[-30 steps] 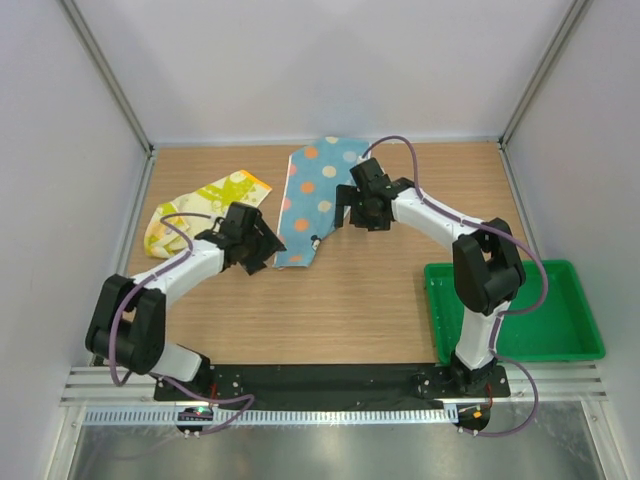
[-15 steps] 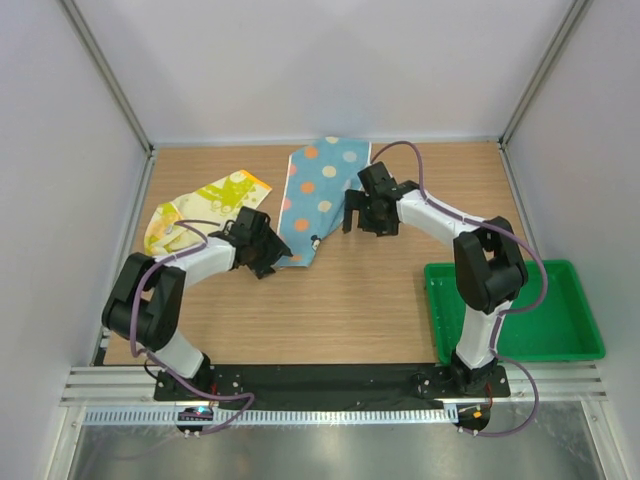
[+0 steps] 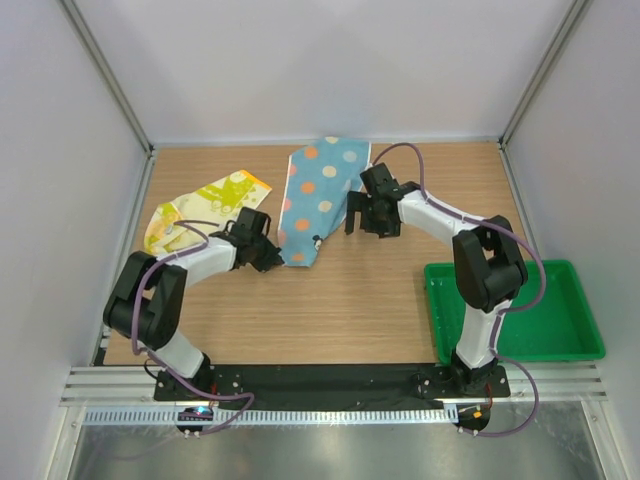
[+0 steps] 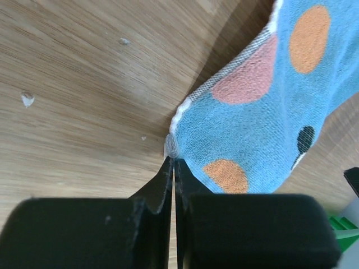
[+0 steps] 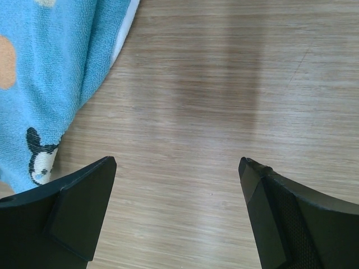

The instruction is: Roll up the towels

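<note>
The light blue towel with orange, pink and pale dots lies spread at the middle back of the table. My left gripper sits at its near left corner. In the left wrist view the left gripper is shut, pinching the corner tip of the blue towel. My right gripper stands open just right of the towel's right edge. In the right wrist view the right gripper has only bare wood between its fingers, with the blue towel at the left. The pale yellow and lime towel lies crumpled at the back left.
A green plastic tray stands at the near right beside the right arm's base; a sliver of the tray shows in the left wrist view. White walls with metal posts close in the back and both sides.
My left gripper lowered to the blue towel's near left corner and shut on it. The right gripper stayed open, shifting only slightly.
</note>
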Available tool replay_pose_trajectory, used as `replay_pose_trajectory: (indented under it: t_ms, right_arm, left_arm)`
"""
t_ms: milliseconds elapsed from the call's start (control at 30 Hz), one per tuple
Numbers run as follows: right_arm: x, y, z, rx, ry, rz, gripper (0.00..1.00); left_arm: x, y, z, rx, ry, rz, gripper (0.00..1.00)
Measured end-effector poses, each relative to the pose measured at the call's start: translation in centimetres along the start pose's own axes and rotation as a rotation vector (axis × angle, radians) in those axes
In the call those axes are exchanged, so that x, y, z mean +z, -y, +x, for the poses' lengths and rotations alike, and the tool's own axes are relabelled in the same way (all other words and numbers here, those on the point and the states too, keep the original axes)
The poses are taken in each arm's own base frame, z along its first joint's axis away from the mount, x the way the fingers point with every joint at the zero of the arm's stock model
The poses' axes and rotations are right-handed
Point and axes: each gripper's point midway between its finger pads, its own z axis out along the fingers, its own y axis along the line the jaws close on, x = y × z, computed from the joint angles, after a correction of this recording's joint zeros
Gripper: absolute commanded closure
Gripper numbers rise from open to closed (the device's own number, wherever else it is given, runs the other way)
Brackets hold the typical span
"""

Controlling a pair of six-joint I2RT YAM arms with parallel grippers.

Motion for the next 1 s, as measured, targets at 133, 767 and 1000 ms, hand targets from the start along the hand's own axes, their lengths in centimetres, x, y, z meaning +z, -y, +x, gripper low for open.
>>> replay_pose_trajectory:
  t_ms: [133,767,1000]
  right_arm:
    - [0.6,0.2,0.3,-0.004,-0.015,0.008,0.02]
    - [5.7,-3.7,-2.4,0.054,-0.013,-0.106,0.26]
    - [6.8,-5.7,-3.8,0.055,0.015,-0.150,0.51]
  left_arm:
    - [-1.4,0.3,-0.8,0.012,0.039,0.011,1.00]
    - [-6.4,1.8,-6.1,0.025,0.169,0.066,1.00]
    - [-6.5,1.7,-6.1,0.032,0.165,0.058,1.00]
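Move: The left fingers are already shut on the near left corner of the blue towel. The right hand's mark, the towel's folded right edge, lies about 7 cm ahead, 7 cm to its left and 5 cm below it, or some 13 cm ahead and 13 cm right of the left hand at about the same height. The face patch sits some 12 cm left and 3 cm back of the right hand. The yellow towel lies about 15 cm left and 11 cm ahead of the left hand. Keep the left pinch on the towel corner and lift it about 8 cm, carrying it some 4 cm left and a little forward, fingertips tilting forward by about 10 degrees, then hold it there. Meanwhile bring the open right gripper forward and left, sinking about 3 cm, until its fingers straddle the blue towel's right edge, closing to roughly half on the way in. ##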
